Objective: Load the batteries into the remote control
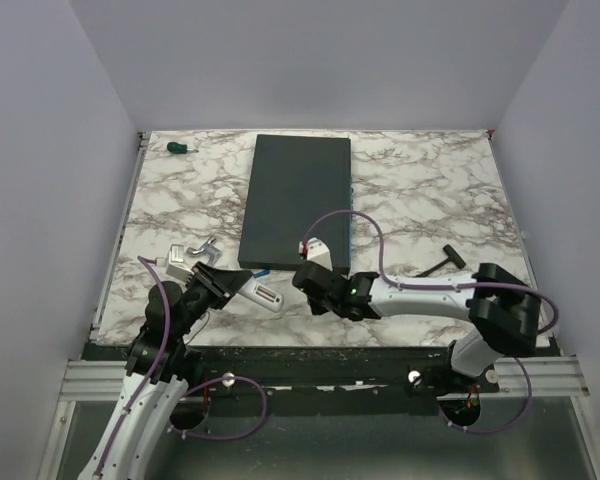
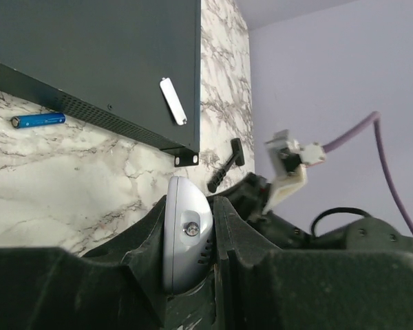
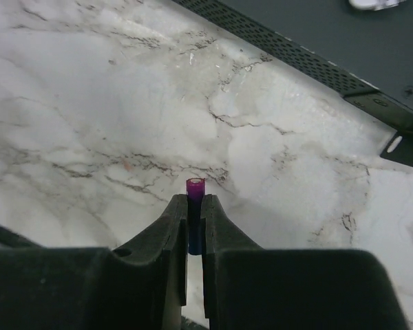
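Observation:
My left gripper (image 2: pixel 191 207) is shut on the white remote control (image 2: pixel 186 234), which stands on edge between the jaws. From above, the remote control (image 1: pixel 261 293) sticks out to the right of the left gripper (image 1: pixel 225 283), near the table's front. The right gripper (image 3: pixel 194 200) is shut on a purple-blue battery (image 3: pixel 195 196), whose purple end pokes out past the fingertips above the marble. In the top view the right gripper (image 1: pixel 308 280) sits just right of the remote. A blue battery (image 2: pixel 38 121) lies on the marble against the slab's front edge.
A large dark grey slab (image 1: pixel 295 200) lies mid-table, and a tiny white cover piece (image 2: pixel 173 101) rests on it near its front edge. A black T-shaped tool (image 1: pixel 445 262) lies to the right. A green-handled screwdriver (image 1: pixel 180 147) sits at the far left corner.

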`<move>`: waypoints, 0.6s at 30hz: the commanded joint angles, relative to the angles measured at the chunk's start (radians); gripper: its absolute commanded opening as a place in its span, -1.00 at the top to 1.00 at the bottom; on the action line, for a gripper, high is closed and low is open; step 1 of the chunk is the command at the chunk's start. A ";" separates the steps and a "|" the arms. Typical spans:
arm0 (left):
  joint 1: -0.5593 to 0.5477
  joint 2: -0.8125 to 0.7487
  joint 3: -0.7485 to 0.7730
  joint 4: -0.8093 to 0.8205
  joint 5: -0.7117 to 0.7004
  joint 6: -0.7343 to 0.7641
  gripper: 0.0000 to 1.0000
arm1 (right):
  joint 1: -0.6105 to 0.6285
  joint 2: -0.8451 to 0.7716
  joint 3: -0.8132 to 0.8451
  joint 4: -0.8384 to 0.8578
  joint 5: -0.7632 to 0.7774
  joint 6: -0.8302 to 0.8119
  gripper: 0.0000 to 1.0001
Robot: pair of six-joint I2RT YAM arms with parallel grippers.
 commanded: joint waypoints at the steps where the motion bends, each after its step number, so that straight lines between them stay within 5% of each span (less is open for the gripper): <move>1: 0.010 0.007 0.012 0.032 0.041 0.027 1.00 | 0.004 -0.185 -0.051 0.020 0.001 -0.002 0.99; 11: 0.014 0.061 0.010 0.247 0.196 0.055 1.00 | 0.004 -0.820 -0.324 0.394 -0.252 -0.142 0.99; 18: 0.014 0.118 0.039 0.326 0.287 0.090 1.00 | 0.004 -1.057 -0.378 0.519 -0.447 -0.187 0.99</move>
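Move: Right hand, gripping the purple battery just off the marble: the remote in the left gripper has its middle about 10 cm to the left, 2 cm ahead and 9 cm above. The loose blue battery lies some 11 cm left, 8 cm ahead and 2 cm below; the white cover on the dark box is about 12 cm ahead, 1 cm right and 2 cm above. From the left hand, the purple battery is about 14 cm right, level fore and aft, 13 cm below. The purple battery stays pinched in the right fingers as that hand sweeps up about 25 cm, past the remote's height, drawing back somewhat and slightly right late on, while the wrist swings the fingers from steeply down to nearly level, pointing left towards the left gripper. The left hand keeps its grip on the remote, then shifts a few centimetres up and right, turning some 10 degrees clockwise and tipping up a little. ##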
